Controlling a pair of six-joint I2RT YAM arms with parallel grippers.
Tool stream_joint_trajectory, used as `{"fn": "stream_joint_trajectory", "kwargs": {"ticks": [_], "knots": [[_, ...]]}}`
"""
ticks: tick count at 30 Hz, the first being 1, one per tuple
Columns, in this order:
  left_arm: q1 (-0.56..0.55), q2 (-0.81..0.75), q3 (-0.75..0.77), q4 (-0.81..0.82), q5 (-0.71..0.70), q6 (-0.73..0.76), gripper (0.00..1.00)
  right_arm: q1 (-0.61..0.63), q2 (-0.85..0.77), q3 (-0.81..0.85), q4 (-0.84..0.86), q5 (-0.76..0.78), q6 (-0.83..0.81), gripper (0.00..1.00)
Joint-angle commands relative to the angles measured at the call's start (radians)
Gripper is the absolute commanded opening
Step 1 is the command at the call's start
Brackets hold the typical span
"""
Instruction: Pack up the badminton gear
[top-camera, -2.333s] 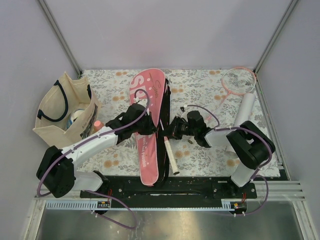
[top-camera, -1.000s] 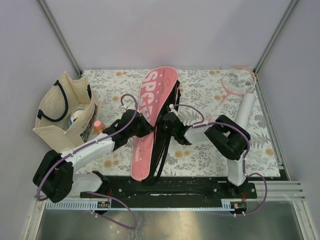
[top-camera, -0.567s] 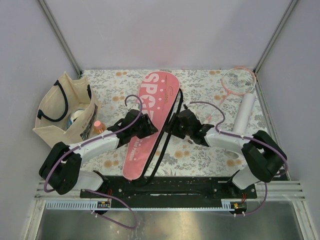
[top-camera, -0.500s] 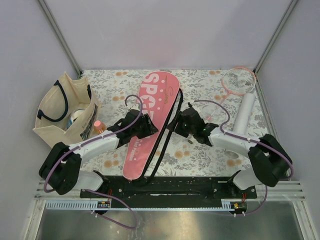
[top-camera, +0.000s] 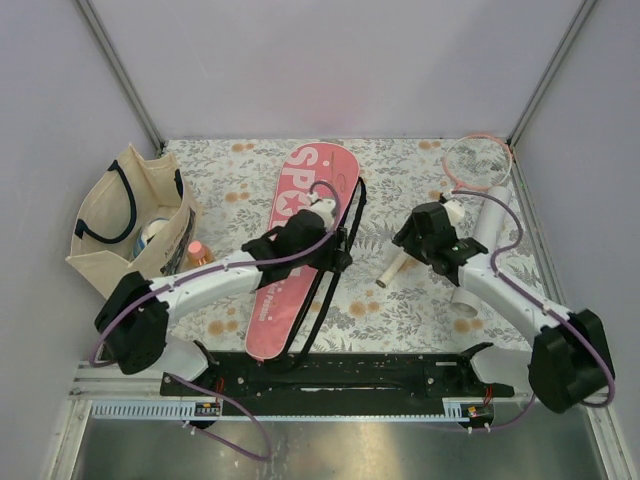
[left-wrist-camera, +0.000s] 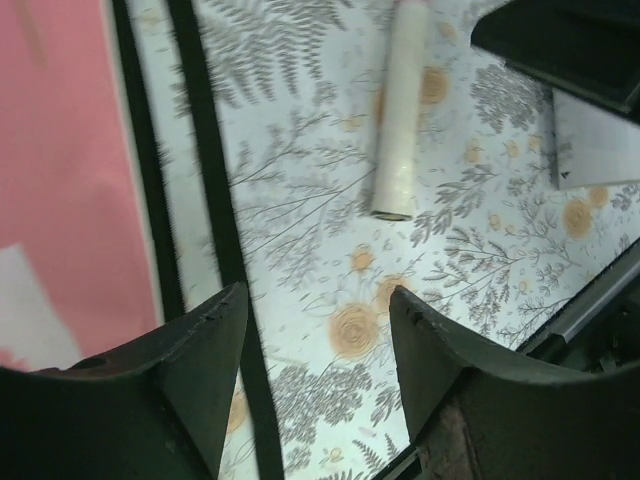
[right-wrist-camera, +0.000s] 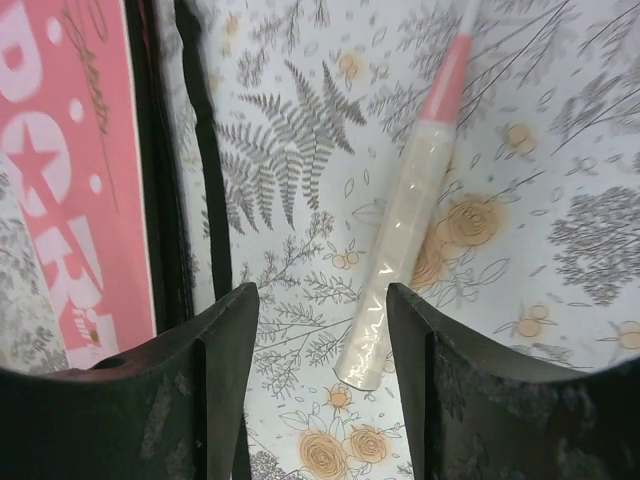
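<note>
The pink "SPORT" cover (top-camera: 292, 245) lies slanted across the middle of the mat, its black strap (top-camera: 322, 290) trailing along its right edge. My left gripper (top-camera: 336, 256) hangs open over that strap, empty; its wrist view shows the cover (left-wrist-camera: 60, 180), the strap (left-wrist-camera: 210, 200) and my left gripper (left-wrist-camera: 318, 330). A pink racket has its head (top-camera: 478, 160) at the back right and its white handle (top-camera: 393, 268) just in front of my open, empty right gripper (top-camera: 408, 242). The handle (right-wrist-camera: 400, 250) lies on the near side of my right gripper (right-wrist-camera: 322, 320). A long white tube (top-camera: 487, 222) lies partly under the right arm.
A beige tote bag (top-camera: 130, 215) with navy handles stands at the left, with a small orange bottle (top-camera: 196, 250) beside it. The handle (left-wrist-camera: 400, 120) and the right arm (left-wrist-camera: 570, 50) appear in the left wrist view. The cage's right wall runs close to the racket head.
Both grippers have opened and let go of the cover. The left gripper slid right across it to the strap. The right arm swung back and right, uncovering the white handle.
</note>
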Motion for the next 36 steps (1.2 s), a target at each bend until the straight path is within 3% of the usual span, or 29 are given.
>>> {"fn": "stream_joint_trajectory", "kwargs": {"ticks": [1, 9, 15, 29, 32, 36], "knots": [[-0.1, 0.125, 0.124, 0.051, -0.063, 0.118, 0.63, -0.046, -0.169, -0.016, -0.062, 0.123, -0.072, 0.63], [-0.222, 0.354, 0.25, 0.125, -0.142, 0.184, 0.64, -0.059, -0.453, -0.082, -0.102, 0.155, -0.118, 0.63], [-0.26, 0.49, 0.302, 0.188, -0.145, 0.192, 0.65, -0.058, -0.576, -0.139, -0.107, 0.145, -0.104, 0.63], [-0.265, 0.664, 0.502, -0.022, -0.209, 0.172, 0.6, -0.061, -0.67, -0.149, -0.122, 0.169, -0.113, 0.63], [-0.265, 0.69, 0.503, -0.038, -0.206, 0.158, 0.53, -0.059, -0.685, -0.151, -0.125, 0.181, -0.113, 0.63], [-0.266, 0.661, 0.431, -0.003, -0.2, 0.131, 0.26, -0.059, -0.694, -0.172, -0.102, 0.172, -0.106, 0.63]]}}
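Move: From the left hand, the butt end of the racket handle lies about 14 cm to the right, level fore and aft, and some 12 cm below. The middle of the bag's black strap is almost underneath, about 4 cm ahead and 1 cm right; the pink bag's middle is about 8 cm left and 9 cm ahead. The white tube lies roughly 40 cm right, 9 cm ahead. From the right hand, the handle's butt end is about 4 cm back, 1 cm left and 9 cm below. Rightward and down, about 13 cm across and 11 cm lower, the left hand swings off the strap to the racket handle, tilting so its open fingers point more steeply at the table, then closes them from both sides just in from the butt end. Meanwhile the right hand clears away from the handle, empty and open, rising about 10 cm while drawing right and back, its fingers tipping up. ##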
